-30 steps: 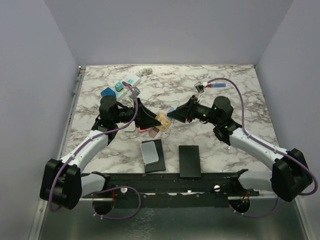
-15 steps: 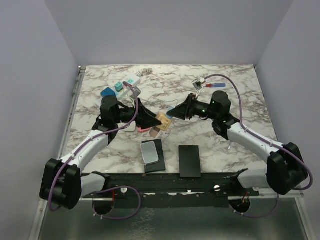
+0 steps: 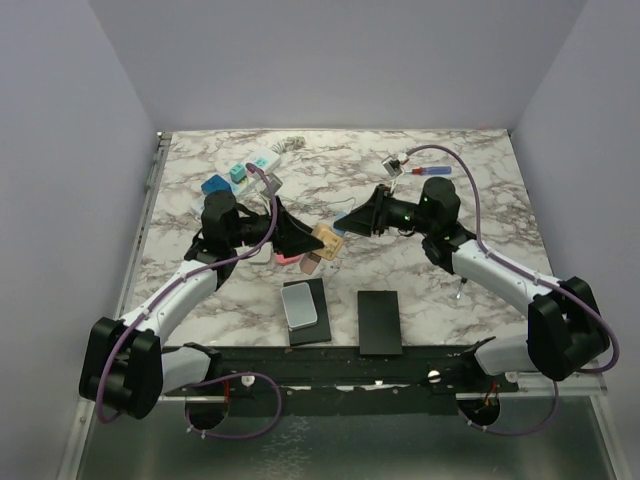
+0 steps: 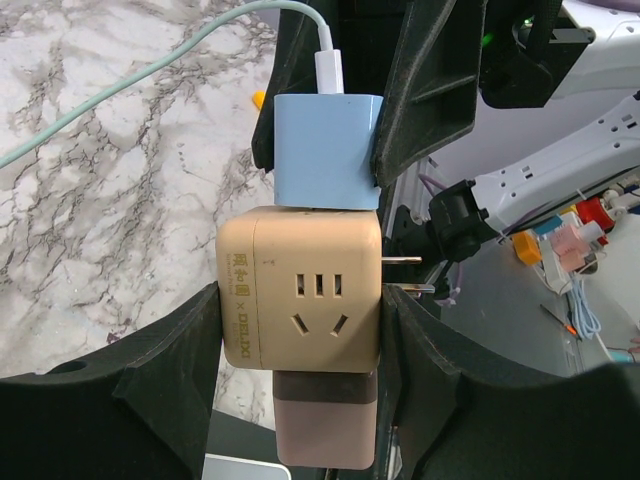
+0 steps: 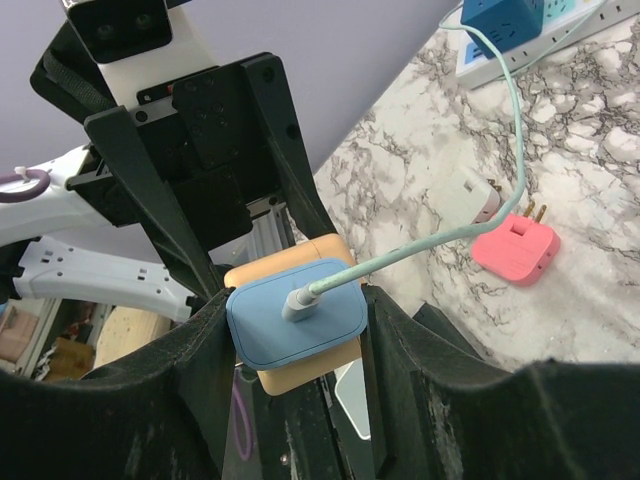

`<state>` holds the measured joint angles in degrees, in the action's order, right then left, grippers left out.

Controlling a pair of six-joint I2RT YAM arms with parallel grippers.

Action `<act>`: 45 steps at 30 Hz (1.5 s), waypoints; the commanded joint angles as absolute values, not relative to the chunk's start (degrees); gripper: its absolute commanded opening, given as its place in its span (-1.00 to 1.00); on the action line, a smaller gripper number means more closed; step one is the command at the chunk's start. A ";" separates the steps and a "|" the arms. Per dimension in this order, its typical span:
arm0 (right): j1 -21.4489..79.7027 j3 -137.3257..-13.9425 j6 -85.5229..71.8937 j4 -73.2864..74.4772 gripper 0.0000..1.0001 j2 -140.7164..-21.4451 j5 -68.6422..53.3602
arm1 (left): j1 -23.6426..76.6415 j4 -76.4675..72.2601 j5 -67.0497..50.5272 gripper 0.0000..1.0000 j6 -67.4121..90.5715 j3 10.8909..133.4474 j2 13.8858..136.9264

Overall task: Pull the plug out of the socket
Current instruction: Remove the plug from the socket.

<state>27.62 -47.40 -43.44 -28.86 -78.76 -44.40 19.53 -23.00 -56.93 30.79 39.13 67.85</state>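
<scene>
A tan cube socket [image 4: 300, 290] is clamped between my left gripper's [image 4: 300, 330] fingers, with a brown block [image 4: 325, 420] fixed to its near side. Its blue plug [image 4: 325, 150] sits flush on the cube's far face, no gap showing, with a white connector and teal cable [image 5: 450, 235] leading off. My right gripper [image 5: 295, 320] is shut on the blue plug [image 5: 295, 315] from the opposite side. From above, cube [image 3: 325, 243] and plug [image 3: 345, 222] hang just over mid-table between left gripper [image 3: 300, 240] and right gripper [image 3: 352, 222].
A pink adapter [image 5: 515, 250] and a white one [image 5: 470, 195] lie on the marble under the cable. A white power strip [image 3: 255, 165] with blue cubes is at the back left. A grey tin [image 3: 303, 305] and black pad [image 3: 379, 322] lie near the front.
My right arm has swung its wrist and elbow toward the back of the table, gripper still on the plug. The left arm and cube have barely moved.
</scene>
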 commanded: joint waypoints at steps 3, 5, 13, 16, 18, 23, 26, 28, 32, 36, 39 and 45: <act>26.19 -46.36 -43.57 -30.78 -0.99 -76.61 -38.51 | 19.81 -22.51 -53.55 -1.00 29.08 40.53 68.31; 26.27 -46.68 -42.59 -29.33 -0.99 -75.75 -37.88 | 19.60 -21.63 -52.79 -1.00 28.89 40.72 68.76; 28.01 -47.44 -38.47 -24.11 -0.99 -73.21 -35.21 | 18.67 -20.83 -50.85 -1.00 29.46 40.77 69.25; 29.79 -47.50 -36.26 -21.95 -0.99 -72.37 -32.69 | 18.31 -20.82 -50.27 -1.00 29.77 40.67 69.25; 31.27 -47.80 -35.08 -20.74 -0.99 -71.89 -31.24 | 18.13 -20.81 -50.23 -1.00 29.96 40.67 69.30; 33.04 -48.91 -34.06 -18.17 -0.99 -71.24 -28.94 | 18.09 -20.74 -50.27 -1.00 30.06 40.62 69.33; 33.11 -49.18 -33.99 -17.46 -0.99 -70.54 -27.81 | 18.02 -20.76 -50.87 -1.00 29.83 40.73 69.17; 33.07 -49.79 -35.29 -16.63 -0.99 -70.44 -26.24 | 18.06 -20.86 -51.79 -1.00 29.32 40.72 68.91; 32.72 -53.20 -36.52 -12.81 -0.99 -72.60 -27.48 | 18.41 -20.92 -55.07 -1.00 28.44 41.07 68.55; 31.48 -54.33 -37.83 -14.55 -0.99 -73.91 -31.32 | 18.70 -20.93 -55.75 -1.00 27.95 41.06 67.82; 31.03 -55.33 -36.87 -13.38 -0.99 -74.59 -32.29 | 18.82 -20.97 -56.04 -1.00 27.95 41.18 67.85; 31.02 -55.40 -33.60 -9.62 -0.99 -73.90 -28.66 | 18.81 -21.28 -55.99 -0.52 28.13 41.56 67.08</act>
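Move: The blue plug is already in the right hand's fingers, and the socket (beige block) it sits in is about 4 cm back, 3 cm left and 2 cm below that hand. The left hand still grips the socket. From it the blue plug is some 4 cm forward, 3 cm right and 3 cm up; the brown plug, on the socket's other end, is 4 cm back, 3 cm left and 3 cm down; the pink plug lies on the table about 3 cm back, 8 cm left and 20 cm below. The blue plug stays pinched in the right hand, which turns it some 15 degrees, fingertips dipping and swinging clockwise, then shifts about 1.5 cm forward. The left hand eases about 1 cm forward, then its fingers snap fully shut late on with the socket no longer between them, so its grip on the socket ends. ##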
